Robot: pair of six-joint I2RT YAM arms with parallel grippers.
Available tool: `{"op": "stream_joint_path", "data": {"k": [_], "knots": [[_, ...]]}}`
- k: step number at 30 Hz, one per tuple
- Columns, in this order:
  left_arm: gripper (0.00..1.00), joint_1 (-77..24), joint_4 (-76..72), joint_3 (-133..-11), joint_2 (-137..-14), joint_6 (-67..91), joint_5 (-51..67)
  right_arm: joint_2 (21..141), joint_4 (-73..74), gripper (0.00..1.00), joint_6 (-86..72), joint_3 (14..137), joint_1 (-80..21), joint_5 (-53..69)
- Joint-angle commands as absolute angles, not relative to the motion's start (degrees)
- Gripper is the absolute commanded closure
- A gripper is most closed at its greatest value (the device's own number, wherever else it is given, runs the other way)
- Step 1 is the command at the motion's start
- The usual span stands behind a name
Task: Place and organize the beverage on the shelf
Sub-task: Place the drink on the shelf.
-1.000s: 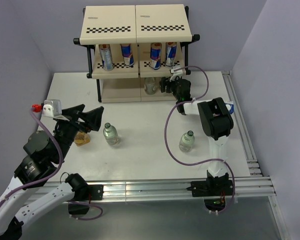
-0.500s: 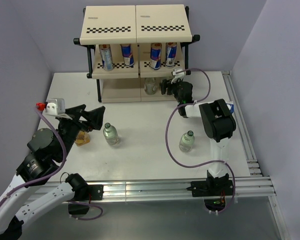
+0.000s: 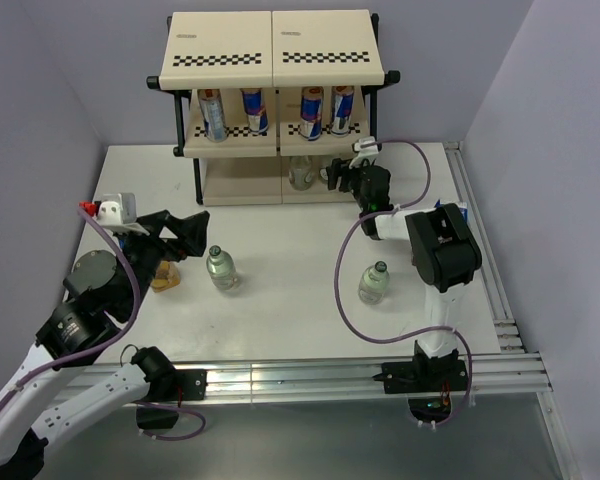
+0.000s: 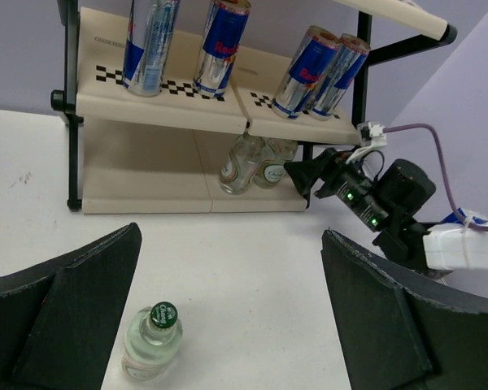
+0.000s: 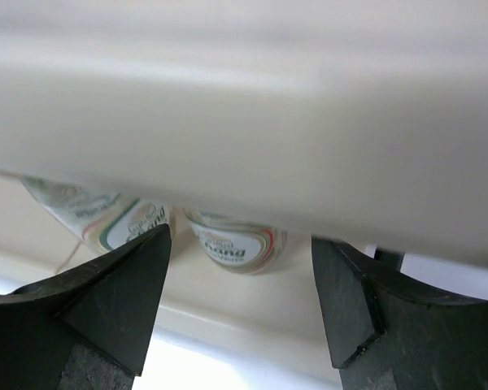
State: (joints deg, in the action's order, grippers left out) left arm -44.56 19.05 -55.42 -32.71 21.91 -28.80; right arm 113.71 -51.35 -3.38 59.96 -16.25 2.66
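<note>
The shelf (image 3: 270,60) stands at the back with several cans (image 3: 255,110) on its middle tier and two green-capped bottles (image 4: 248,162) on the bottom tier. My right gripper (image 3: 333,175) is open just in front of that tier, and the nearer bottle (image 5: 236,240) stands beyond its fingertips, untouched. One bottle (image 3: 221,268) stands on the table just right of my open left gripper (image 3: 185,220). In the left wrist view this bottle (image 4: 152,341) sits low beside the left finger. Another bottle (image 3: 374,284) stands beside the right arm. A yellow carton (image 3: 164,277) lies under the left arm.
The shelf's middle tier edge (image 5: 244,122) hangs close above the right gripper. The right arm's purple cable (image 3: 340,290) loops over the table near the lone bottle. A corner of another carton (image 3: 463,213) shows behind the right arm. Rails (image 3: 480,260) line the table's right side.
The right gripper has drawn back a little from the bottom tier, leaving the bottle there. The left arm has shifted slightly, still open.
</note>
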Motion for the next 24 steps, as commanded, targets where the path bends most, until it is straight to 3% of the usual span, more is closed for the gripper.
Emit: {"op": "stream_joint_path", "data": {"k": [1,24], "knots": [[0.01,-44.3,19.5,-57.2,-32.9,22.1,-30.8,108.6,-52.7,0.23,-3.9,60.6,-16.3,0.6],[0.01,-44.3,21.8,-57.7,-35.1,23.0,-33.6,99.0,-46.2,0.26,-6.2,53.4,-24.4,-12.6]]}}
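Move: The right hand is empty at the lower shelf's front edge. The next loose bottle stands on the table about 28 cm back from it, 7 cm to its right and 5 cm lower. The bottle just shelved stands some 8 cm ahead and 3 cm left, its shelf neighbour about 8 cm ahead and 10 cm left, both slightly below the hand. From the left hand the loose bottle lies about 38 cm right, 4 cm ahead and 29 cm down. Rising about 3 cm first, the right hand then draws back some 4 to 5 cm from the lower shelf, drifting 2 cm left and sinking part of the way again. This takes it away from the two shelved bottles and nearer the loose bottle on the table; its fingers stay open and the wrist hardly turns. ##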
